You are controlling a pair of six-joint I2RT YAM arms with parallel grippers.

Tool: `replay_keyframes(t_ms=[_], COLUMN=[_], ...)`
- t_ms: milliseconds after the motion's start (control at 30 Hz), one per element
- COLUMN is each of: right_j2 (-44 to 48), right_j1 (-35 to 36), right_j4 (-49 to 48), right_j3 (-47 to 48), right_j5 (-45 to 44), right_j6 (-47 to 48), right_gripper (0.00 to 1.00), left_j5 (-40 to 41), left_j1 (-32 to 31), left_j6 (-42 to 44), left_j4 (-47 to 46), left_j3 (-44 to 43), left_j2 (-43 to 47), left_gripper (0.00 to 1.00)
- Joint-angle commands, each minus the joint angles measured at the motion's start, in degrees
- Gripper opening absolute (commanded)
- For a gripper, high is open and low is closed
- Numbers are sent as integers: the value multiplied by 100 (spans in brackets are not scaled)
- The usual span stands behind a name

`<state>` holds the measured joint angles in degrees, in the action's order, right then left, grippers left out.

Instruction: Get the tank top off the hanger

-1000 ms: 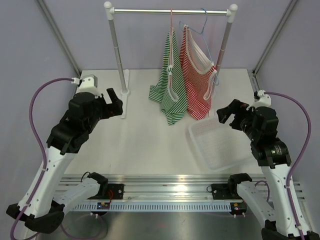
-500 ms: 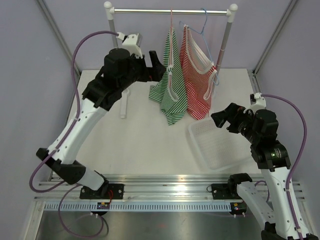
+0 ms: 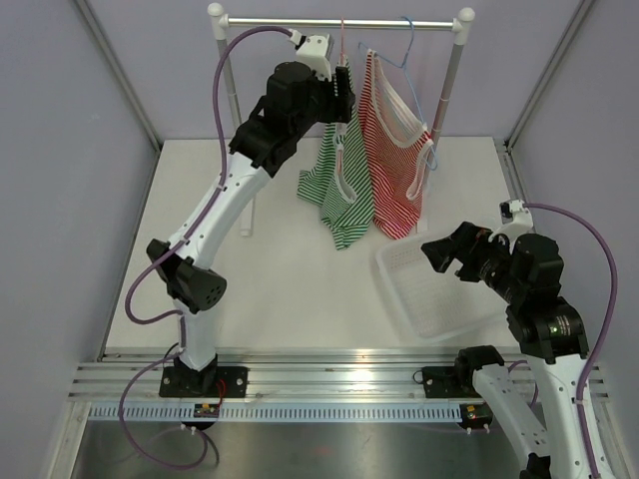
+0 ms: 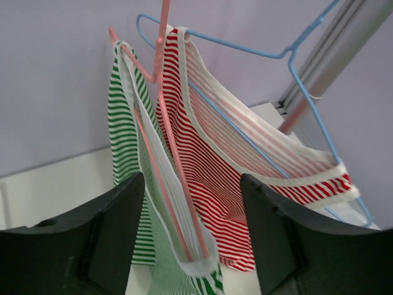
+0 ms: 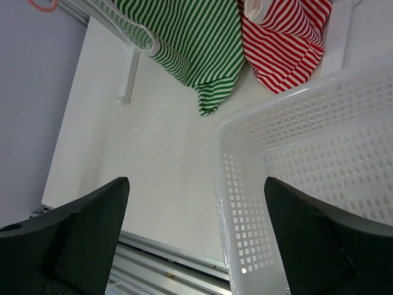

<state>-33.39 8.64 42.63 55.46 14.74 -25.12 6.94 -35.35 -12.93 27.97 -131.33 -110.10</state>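
Note:
A green-striped tank top [image 3: 339, 190] hangs on a pink hanger [image 3: 342, 60] from the rail [image 3: 300, 21]. Right beside it, a red-striped tank top [image 3: 394, 170] hangs on a blue hanger [image 3: 404, 55]. My left gripper [image 3: 344, 92] is raised to the green top's shoulder. In the left wrist view its jaws [image 4: 191, 184] stand apart on either side of the green top's white-edged strap [image 4: 156, 203] and the pink hanger's wire [image 4: 161, 74], with gaps on both sides. My right gripper [image 3: 439, 249] is open and holds nothing, above the table by the basket.
A white perforated basket [image 3: 399, 289] lies at the right of the table, below the red top; its left rim [image 5: 224, 184] runs between my right fingers in the right wrist view. The rack's two posts [image 3: 232, 100] [image 3: 449, 90] stand at the back.
My left arm has swung up from the table's left side to the rail, and its jaws have narrowed around the green top's strap. The right gripper has drifted slightly left.

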Motion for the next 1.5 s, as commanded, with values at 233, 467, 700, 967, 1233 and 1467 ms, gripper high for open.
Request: replay_keyframes(t_ms=[233,467,700,967,1233,1467], right_j2=[333,394,412,350,350,-88], right_j1=[41,41,41,41,41,41], right_j4=[193,219,193,9,-667,-2626], right_j3=[-62,-35,-18,-27,-79,-431], right_j5=[345,336,319,424,582,1257], right_j6=[-54,-115,-186,-221,-246,-818], right_gripper=[99,100,100,99,99,99], left_j5=[950,923,1116,1451,1469,1425], left_j1=[-24,-15,-15,-15,-7,-7], left_j6=[1099,1161,1126,1258,1425,1012], left_j4=[-309,-309,-213,-344,-169,806], left_j3=[-1000,-1070,-1106,-1141,-869,0], left_j2=[-872,-1030,-961,-215,454,1481], left_gripper=[39,22,0,0,0,0])
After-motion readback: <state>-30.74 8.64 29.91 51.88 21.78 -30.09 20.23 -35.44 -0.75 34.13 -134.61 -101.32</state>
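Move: The pink hanger's upper part, just below its neck, is about 5 cm ahead of my left hand, straight in line and some 4 cm lower. The green tank top hangs on it, its middle roughly 7 cm ahead and 20 cm down; the red striped top is about 8 cm ahead and 9 cm to the right, at much the same height. The rail crosses about 8 cm ahead and 8 cm above. From my right hand the pink hanger is some 30 cm ahead, 19 cm left and 10 cm higher. I reach my left hand about 5 cm forward and 4 cm down with a slight roll, shutting the half-closed fingers on the pink hanger just below its neck. Keeping that pinch, I lift about 11 cm while drawing back towards myself and left, away from the red top. My open right hand eases back 2 cm, pauses, then rises some 3 cm, heading forward and left. ##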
